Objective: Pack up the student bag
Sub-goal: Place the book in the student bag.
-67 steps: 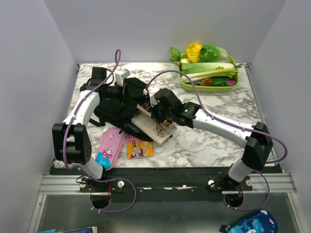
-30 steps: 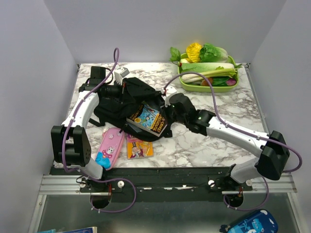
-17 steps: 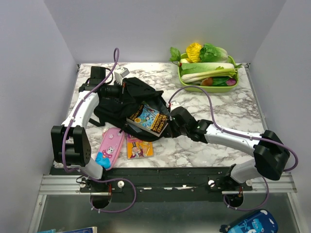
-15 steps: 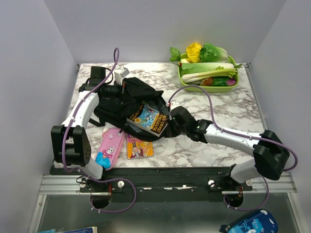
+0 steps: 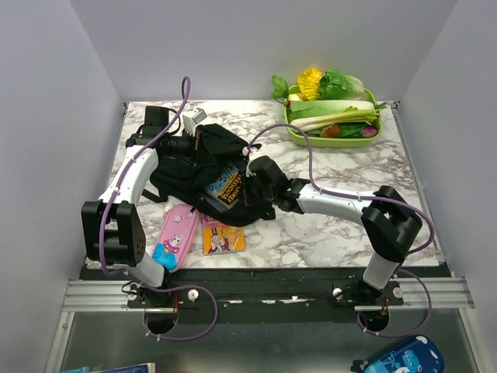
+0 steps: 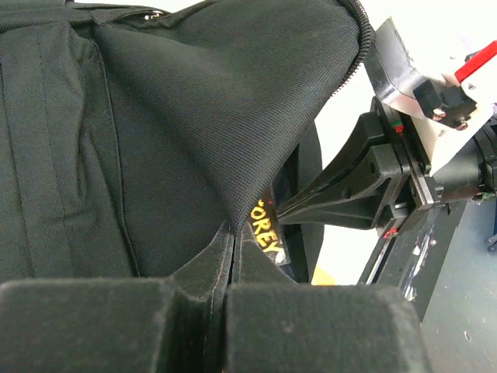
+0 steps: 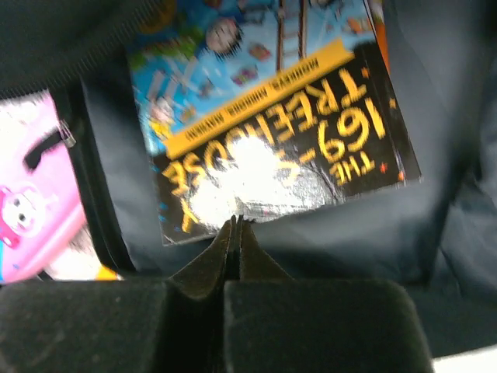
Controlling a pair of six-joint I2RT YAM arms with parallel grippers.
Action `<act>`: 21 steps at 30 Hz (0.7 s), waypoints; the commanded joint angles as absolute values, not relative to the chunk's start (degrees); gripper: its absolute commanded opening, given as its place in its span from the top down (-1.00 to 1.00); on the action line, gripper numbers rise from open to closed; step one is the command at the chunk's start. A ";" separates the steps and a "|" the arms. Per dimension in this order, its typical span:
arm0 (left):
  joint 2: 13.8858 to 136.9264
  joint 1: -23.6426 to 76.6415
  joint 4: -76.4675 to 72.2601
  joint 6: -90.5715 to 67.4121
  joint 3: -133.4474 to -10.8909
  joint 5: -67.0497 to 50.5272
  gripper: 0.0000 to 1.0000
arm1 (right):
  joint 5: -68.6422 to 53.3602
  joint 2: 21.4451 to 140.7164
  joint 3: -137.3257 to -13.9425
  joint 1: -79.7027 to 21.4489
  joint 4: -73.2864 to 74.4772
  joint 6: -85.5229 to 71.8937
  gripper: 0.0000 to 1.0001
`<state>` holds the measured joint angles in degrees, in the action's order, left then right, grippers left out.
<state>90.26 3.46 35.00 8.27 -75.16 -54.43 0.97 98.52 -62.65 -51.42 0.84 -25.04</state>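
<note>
The student bag lies black and crumpled at the table's left middle. My left gripper is shut on the rim of its opening; in the left wrist view the black fabric rises from the pinched fingertips. A colourful treehouse book lies partly inside the bag on its grey lining. My right gripper is shut with nothing held, and its tips touch the near edge of the book.
A pink pencil case and a thin yellow book lie in front of the bag. A green tray of vegetables stands at the back right. The right arm's cable arches over the table's middle.
The right arm drew back, then swung left toward the bag. The treehouse book has slid deeper into the bag and shows less. The left arm has stayed still.
</note>
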 commanded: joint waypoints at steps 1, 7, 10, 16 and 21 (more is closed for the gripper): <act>87.80 3.87 35.07 7.56 -76.46 -58.18 1.00 | 1.91 103.87 -70.12 -51.68 -5.62 -26.63 0.99; 88.15 3.87 35.25 8.35 -76.47 -57.31 1.00 | 2.10 100.30 -65.85 -52.12 -5.80 -23.39 0.03; 88.85 3.87 34.46 8.53 -75.68 -56.95 1.00 | 4.48 91.26 -57.85 -54.05 -6.33 -20.31 -0.34; 89.56 3.87 30.60 6.78 -75.23 -54.32 1.00 | -9.19 81.39 -50.19 -54.40 2.43 -21.79 -0.43; 90.96 3.87 29.27 5.10 -77.34 -53.96 1.00 | -14.32 83.05 -45.53 -55.63 2.20 -25.48 -0.45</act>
<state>90.24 3.51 32.84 7.22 -75.20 -53.54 -7.18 80.64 -49.74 -54.37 -1.98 -22.92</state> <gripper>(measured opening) 0.008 0.722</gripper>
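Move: Inside the black bag, the closed right fingertips are at the near edge of the book, whose middle lies about 5 cm ahead, 6 cm to their left and a couple of cm lower. On the table outside, the orange book is some 12 cm back and 7 cm left of that hand, and the pink pencil case 12 cm back and 21 cm left. From the left hand, shut on the bag's flap, the book is about 11 cm back, 7 cm right and 12 cm below. Nudging on forward and left at the book's edge with shut fingers, the right hand goes some 4 cm and rises slightly, then reverses: it draws back about 10 cm towards its base and 5 cm right, rising a little more and leaving the book as the fingers spread wide and the wrist turns some 10 degrees counter-clockwise. The left hand keeps the flap pinched and raised. ##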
